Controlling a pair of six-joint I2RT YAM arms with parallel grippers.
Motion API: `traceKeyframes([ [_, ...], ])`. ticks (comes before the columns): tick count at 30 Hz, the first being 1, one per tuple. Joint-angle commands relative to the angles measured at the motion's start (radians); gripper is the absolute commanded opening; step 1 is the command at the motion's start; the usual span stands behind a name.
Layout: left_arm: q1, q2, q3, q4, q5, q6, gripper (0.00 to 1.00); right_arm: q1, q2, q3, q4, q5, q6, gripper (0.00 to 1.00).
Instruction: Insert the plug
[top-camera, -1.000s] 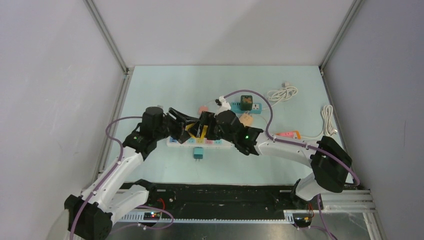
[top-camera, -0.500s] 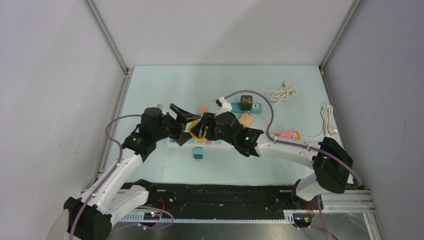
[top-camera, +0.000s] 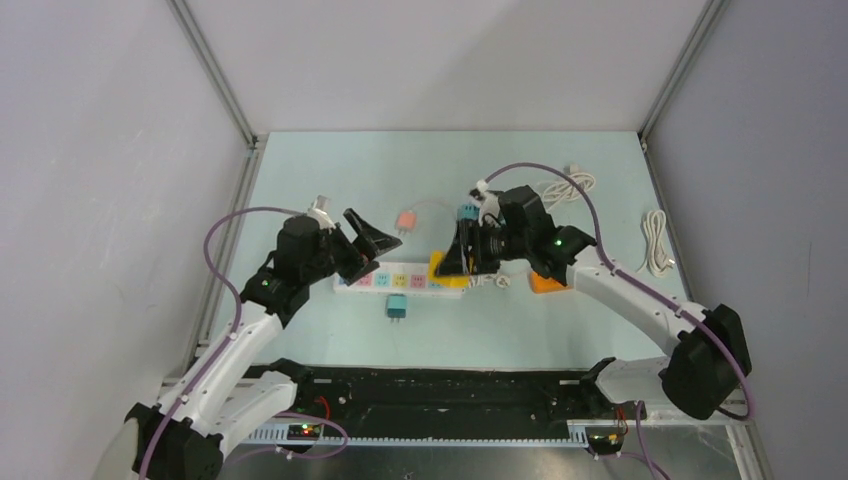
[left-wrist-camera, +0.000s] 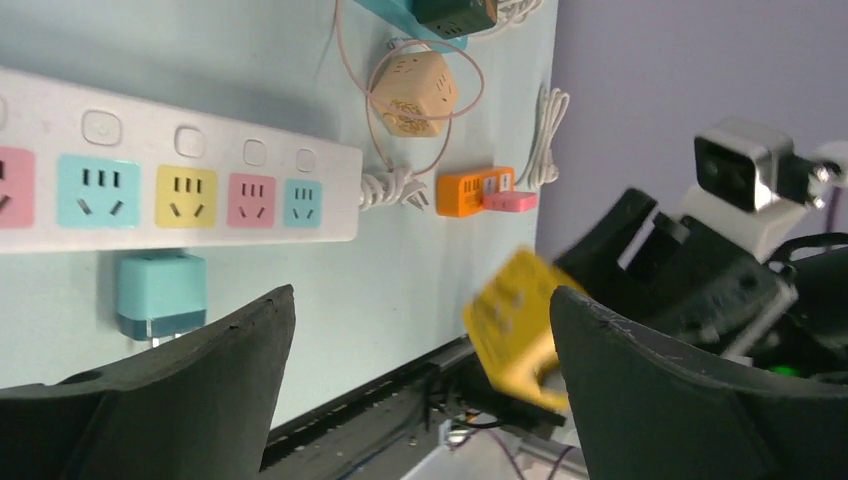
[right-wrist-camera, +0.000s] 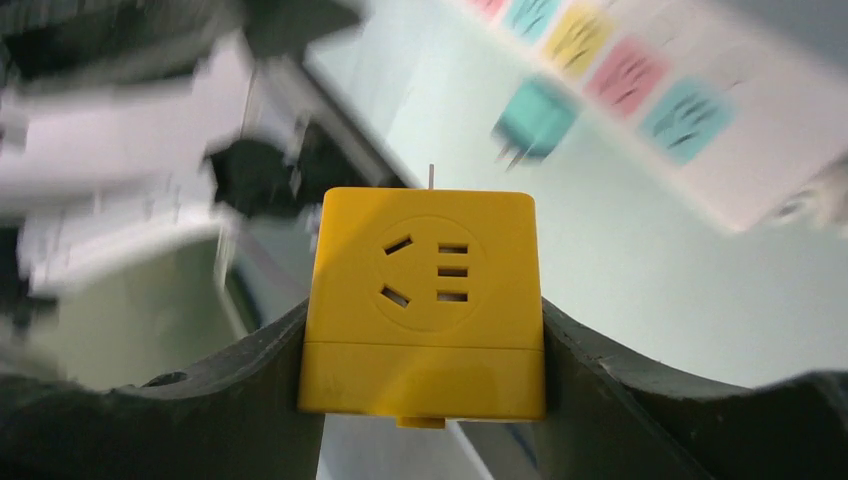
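Note:
My right gripper (top-camera: 456, 262) (right-wrist-camera: 423, 312) is shut on a yellow cube plug (top-camera: 446, 269) (right-wrist-camera: 425, 290), its socket face toward the wrist camera. It hangs over the right end of the white power strip (top-camera: 398, 282) (left-wrist-camera: 180, 190) (right-wrist-camera: 640, 70) with coloured sockets. My left gripper (top-camera: 366, 241) (left-wrist-camera: 422, 300) is wide open and empty, above the strip's left part. In the left wrist view the yellow plug (left-wrist-camera: 515, 320) shows blurred beyond the right finger. The plug's pins are hidden.
A teal plug (top-camera: 396, 306) (left-wrist-camera: 160, 293) (right-wrist-camera: 535, 115) lies just in front of the strip. A pink cube (top-camera: 405, 219) and a beige cube (left-wrist-camera: 412, 92) sit behind it, an orange adapter (top-camera: 546, 283) (left-wrist-camera: 473, 190) to the right. White cables (top-camera: 565, 186) lie at the back right.
My left gripper opened fully and let go of the yellow plug, staying in place. My right gripper closed on the plug and carried it right, toward the strip's right end.

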Motion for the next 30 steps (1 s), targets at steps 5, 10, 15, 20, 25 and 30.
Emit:
traceKeyframes([
  [5,0.006,-0.057,0.015,0.025,0.052,0.271,1.00,0.118,-0.247,0.034,-0.109,-0.618,-0.362,0.28],
  [10,0.006,-0.044,0.018,0.025,0.089,0.291,1.00,0.145,-0.293,0.035,-0.055,-0.677,-0.357,0.26],
  [15,0.006,-0.048,0.012,0.024,0.093,0.307,1.00,0.150,-0.267,0.035,-0.046,-0.672,-0.344,0.23],
  [20,0.005,-0.042,0.008,0.020,0.090,0.322,1.00,0.159,-0.247,0.035,-0.067,-0.653,-0.367,0.23],
  [25,0.006,-0.037,0.011,-0.030,-0.033,0.339,1.00,0.155,-0.166,0.098,-0.250,-0.355,-0.406,0.24],
  [30,0.009,-0.022,0.027,-0.157,-0.268,0.378,1.00,0.157,0.047,0.254,-0.481,-0.031,-0.326,0.23],
])
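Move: Below and slightly ahead of the right hand, which already holds the yellow plug, lies the white power strip, its middle about 5 cm forward, 10 cm left and 18 cm down. The teal adapter sits about 2 cm back and 10 cm left, the coiled cord about 5 cm ahead and 10 cm right, the pink charger some 20 cm ahead and 10 cm left. From the left hand, the strip's middle is 4 cm ahead, 1 cm right, well below. Drawing the yellow plug back from above the white strip, the right hand sweeps about 17 cm towards its base, rising some 10 cm and turning roughly 45 degrees counter-clockwise, its left side tipping up. After slowing there, it heads forward and down again about 5 cm each, partly undoing the turn, grip kept. The open, empty left hand tilts its fingers up, then edges left and down at the end. ##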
